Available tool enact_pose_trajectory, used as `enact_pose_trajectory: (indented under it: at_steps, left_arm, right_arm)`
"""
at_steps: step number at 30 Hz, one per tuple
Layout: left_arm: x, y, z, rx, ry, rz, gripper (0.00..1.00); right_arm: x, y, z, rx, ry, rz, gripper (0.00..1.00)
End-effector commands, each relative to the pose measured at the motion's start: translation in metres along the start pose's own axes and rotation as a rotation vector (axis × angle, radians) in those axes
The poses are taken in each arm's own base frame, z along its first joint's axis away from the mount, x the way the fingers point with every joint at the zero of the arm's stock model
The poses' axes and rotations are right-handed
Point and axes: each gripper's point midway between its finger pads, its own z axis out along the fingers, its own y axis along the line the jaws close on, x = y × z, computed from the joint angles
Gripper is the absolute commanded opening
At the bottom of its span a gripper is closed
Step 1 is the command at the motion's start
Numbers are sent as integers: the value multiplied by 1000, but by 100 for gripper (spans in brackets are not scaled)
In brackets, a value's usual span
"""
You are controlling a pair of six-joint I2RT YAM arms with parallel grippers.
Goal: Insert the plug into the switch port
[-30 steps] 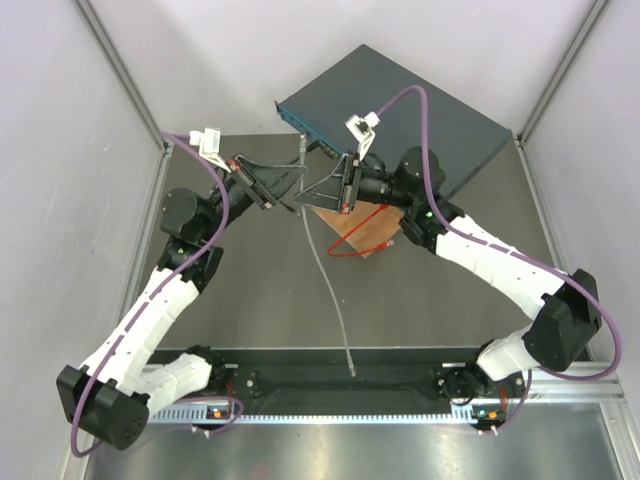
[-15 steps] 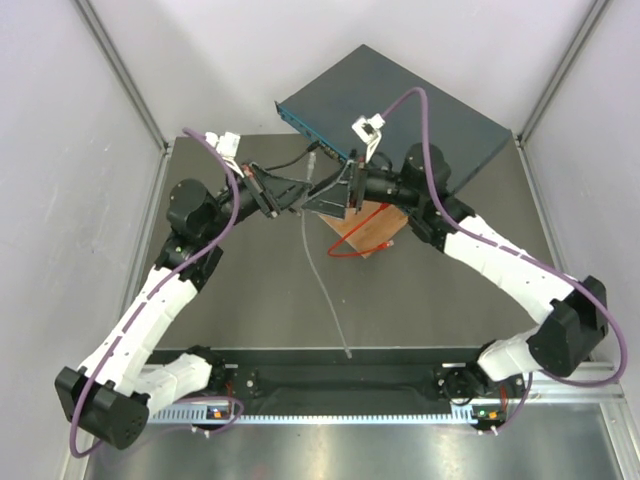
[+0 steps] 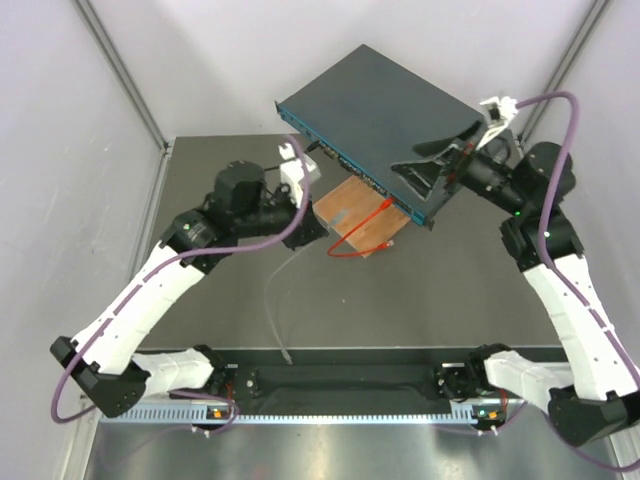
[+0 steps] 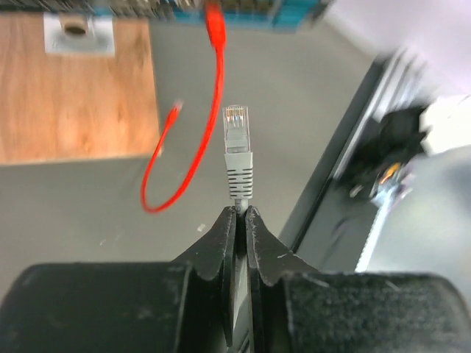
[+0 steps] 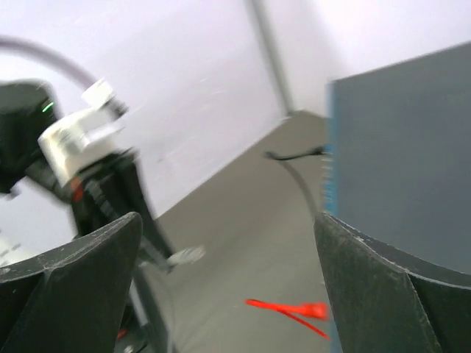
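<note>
The thin red cable [image 3: 345,248] loops on the table beside a wooden board [image 3: 345,212]. One red-booted plug [image 4: 214,26] sits against the switch's front face with its row of ports [image 3: 350,165]; whether it is seated I cannot tell. The cable's other end [image 4: 174,110] lies free by the board. My left gripper [image 4: 239,213] is shut on a grey cable just behind its grey connector [image 4: 237,140], which points at the switch. My right gripper [image 3: 435,165] hangs open and empty over the switch's right corner. The red plug [image 5: 313,310] shows between its fingers, far below.
The wide dark blue-grey switch [image 3: 390,105] stands at an angle at the back. A black cable [image 5: 294,169] runs from its front face. The grey cable [image 3: 280,310] trails toward the near rail [image 3: 340,380]. Pale walls close in both sides.
My right gripper opened, let go of the grey cable and swung back to the right over the switch. My left arm shifted right and nearer, still holding the grey cable.
</note>
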Motion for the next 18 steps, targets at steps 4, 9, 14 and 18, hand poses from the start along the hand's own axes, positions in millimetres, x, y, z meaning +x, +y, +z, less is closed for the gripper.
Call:
enact_pose_trajectory:
  at_steps: [4, 9, 14, 18]
  left_arm:
    - [14, -19, 5, -91, 99, 289, 0]
    - [27, -25, 35, -197, 185, 317, 0]
    - [19, -38, 54, -190, 230, 245, 0]
    - [14, -35, 75, -213, 251, 231, 0]
  right_arm:
    - [5, -55, -52, 342, 1, 27, 97]
    - [24, -86, -93, 558, 28, 111, 95]
    - [49, -115, -119, 679, 79, 292, 95]
    - [58, -128, -121, 651, 68, 415, 95]
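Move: The left hand already holds the grey cable just behind its plug. The port row near the seated red plug is about 15 cm ahead of it, 15 cm right and 14 cm lower; that red plug is some 16 ahead and 13 right, at port height. The wooden board's exposed part lies roughly 18 ahead, 10 right and 30 below. From the empty right hand the port is about 10 cm ahead, 2 left, 25 below. Left carries the pinched plug about 8 cm right and down towards the port; right retreats rightward and down. ##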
